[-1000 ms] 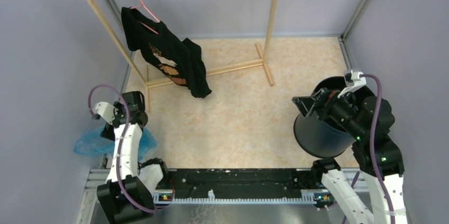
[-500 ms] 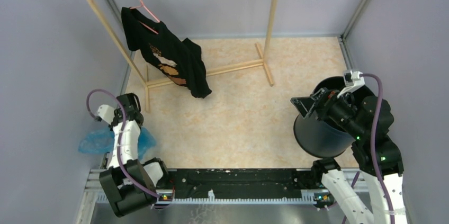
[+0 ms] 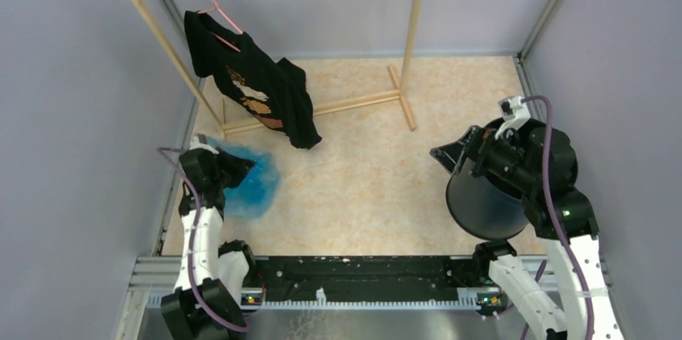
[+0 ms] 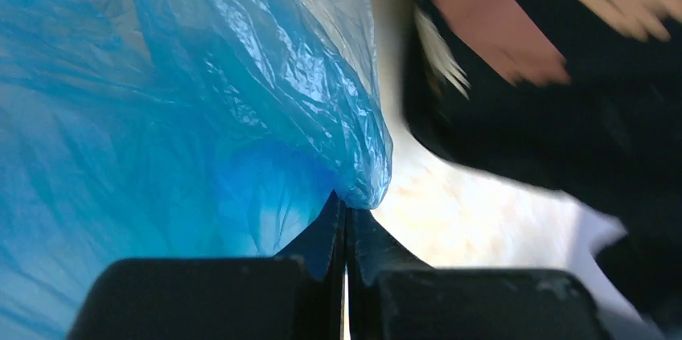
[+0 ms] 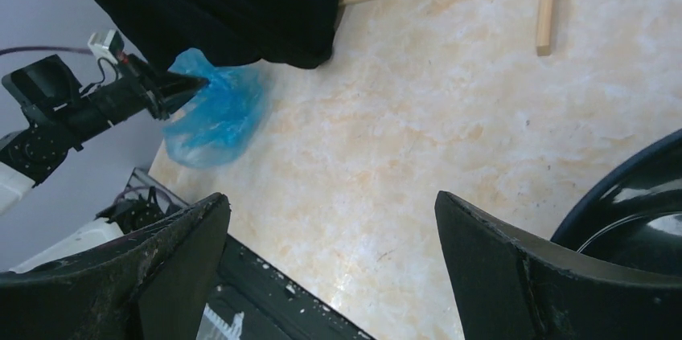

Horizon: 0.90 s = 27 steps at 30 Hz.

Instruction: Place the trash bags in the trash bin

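The light-blue trash bag [image 3: 253, 183] hangs from my left gripper [image 3: 240, 165], held above the floor at the left, just below the black shirt. In the left wrist view the bag [image 4: 161, 115] fills the left side and the left gripper [image 4: 347, 207] is shut on a pinch of its film. The bag also shows in the right wrist view [image 5: 213, 111]. The black trash bin [image 3: 490, 195] stands at the right. My right gripper [image 3: 449, 157] is open and empty, held at the bin's left rim; its wide-apart fingers [image 5: 185, 260] frame bare floor, with the bin's rim [image 5: 635, 203] at the right.
A wooden clothes rack [image 3: 410, 43] stands at the back with a black shirt [image 3: 257, 87] on a pink hanger. Its floor bar [image 3: 354, 103] runs across the back floor. Grey walls close in on both sides. The black rail [image 3: 362, 272] lies along the near edge.
My left gripper has swung up and right, away from the left wall, carrying the blue bag with it toward the shirt. My right arm has shifted slightly left and up.
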Each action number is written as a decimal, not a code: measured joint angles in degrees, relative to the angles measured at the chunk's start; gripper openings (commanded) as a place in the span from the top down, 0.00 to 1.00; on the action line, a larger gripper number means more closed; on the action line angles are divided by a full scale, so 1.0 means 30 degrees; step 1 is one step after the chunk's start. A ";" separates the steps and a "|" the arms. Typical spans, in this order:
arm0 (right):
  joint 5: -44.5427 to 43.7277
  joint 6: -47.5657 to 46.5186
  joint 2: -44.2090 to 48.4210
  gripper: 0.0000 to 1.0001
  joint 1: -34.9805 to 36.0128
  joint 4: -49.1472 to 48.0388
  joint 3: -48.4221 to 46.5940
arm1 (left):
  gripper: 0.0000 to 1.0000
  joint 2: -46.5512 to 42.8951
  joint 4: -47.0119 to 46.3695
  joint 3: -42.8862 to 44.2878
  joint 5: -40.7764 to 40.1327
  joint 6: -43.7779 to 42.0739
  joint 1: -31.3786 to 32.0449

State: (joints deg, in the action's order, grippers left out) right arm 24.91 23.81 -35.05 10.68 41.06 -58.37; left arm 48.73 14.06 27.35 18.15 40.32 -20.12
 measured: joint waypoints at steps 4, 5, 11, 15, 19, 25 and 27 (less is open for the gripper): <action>0.0539 0.0743 -0.0925 0.01 0.0342 -0.1166 0.0984 | 1.00 -0.0510 -0.1297 -0.0430 0.4087 -0.0015 0.2827; 0.0328 0.0954 -0.1268 0.01 0.0903 -0.1705 0.1100 | 1.00 -0.0495 -0.1617 -0.0430 0.4641 -0.0022 0.4102; -0.4794 0.1282 -0.5027 0.01 0.9129 -0.2973 0.0423 | 1.00 -0.0306 -0.4080 -0.0969 0.6637 0.0721 1.2641; -0.8823 0.1209 -0.8007 0.01 1.4302 -0.3417 0.0058 | 1.00 -0.0372 -0.5595 -0.1530 0.6659 0.1479 1.6480; -1.1213 0.1064 -0.8830 0.01 1.7136 -0.4087 0.0823 | 1.00 -0.0160 -0.6054 -0.0998 0.6550 0.1457 1.7857; -1.2138 0.0597 -0.8102 0.01 1.8338 -0.5668 0.3388 | 1.00 0.0437 -0.6003 0.0758 0.6215 0.1158 1.7923; -1.1970 0.0576 -0.7723 0.01 1.8440 -0.6346 0.4153 | 1.00 0.0437 -0.6011 0.0976 0.6229 0.1137 1.7930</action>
State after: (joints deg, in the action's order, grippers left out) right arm -11.00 25.54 -58.22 66.00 22.02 -45.91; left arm 50.04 -3.97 30.28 36.84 43.72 33.67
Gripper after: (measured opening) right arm 0.985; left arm 0.006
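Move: The closed left gripper already pinches the blue trash bag by its top; the open right gripper that it is brought to is about 50 cm to its right, 9 cm nearer the bases and 19 cm higher. The black shirt hangs some 12 cm ahead of the left hand, 5 cm to its right and 12 cm higher. From the right hand the bag lies about 52 cm left, 6 cm ahead and 26 cm below, the trash bin about 19 cm right, level fore and aft, 18 cm below. Keeping its pinch on the bag's top, the left hand sweeps it some 28 cm right and 11 cm back towards the right gripper, away from the shirt, turning about 70 degrees clockwise and rising late on. The right hand swings away from over the bin's near-left side to meet it, about 16 cm left and 14 cm down, drawing back slightly and turning some 20 degrees counter-clockwise, its fingers staying wide open around the hanging bag. ##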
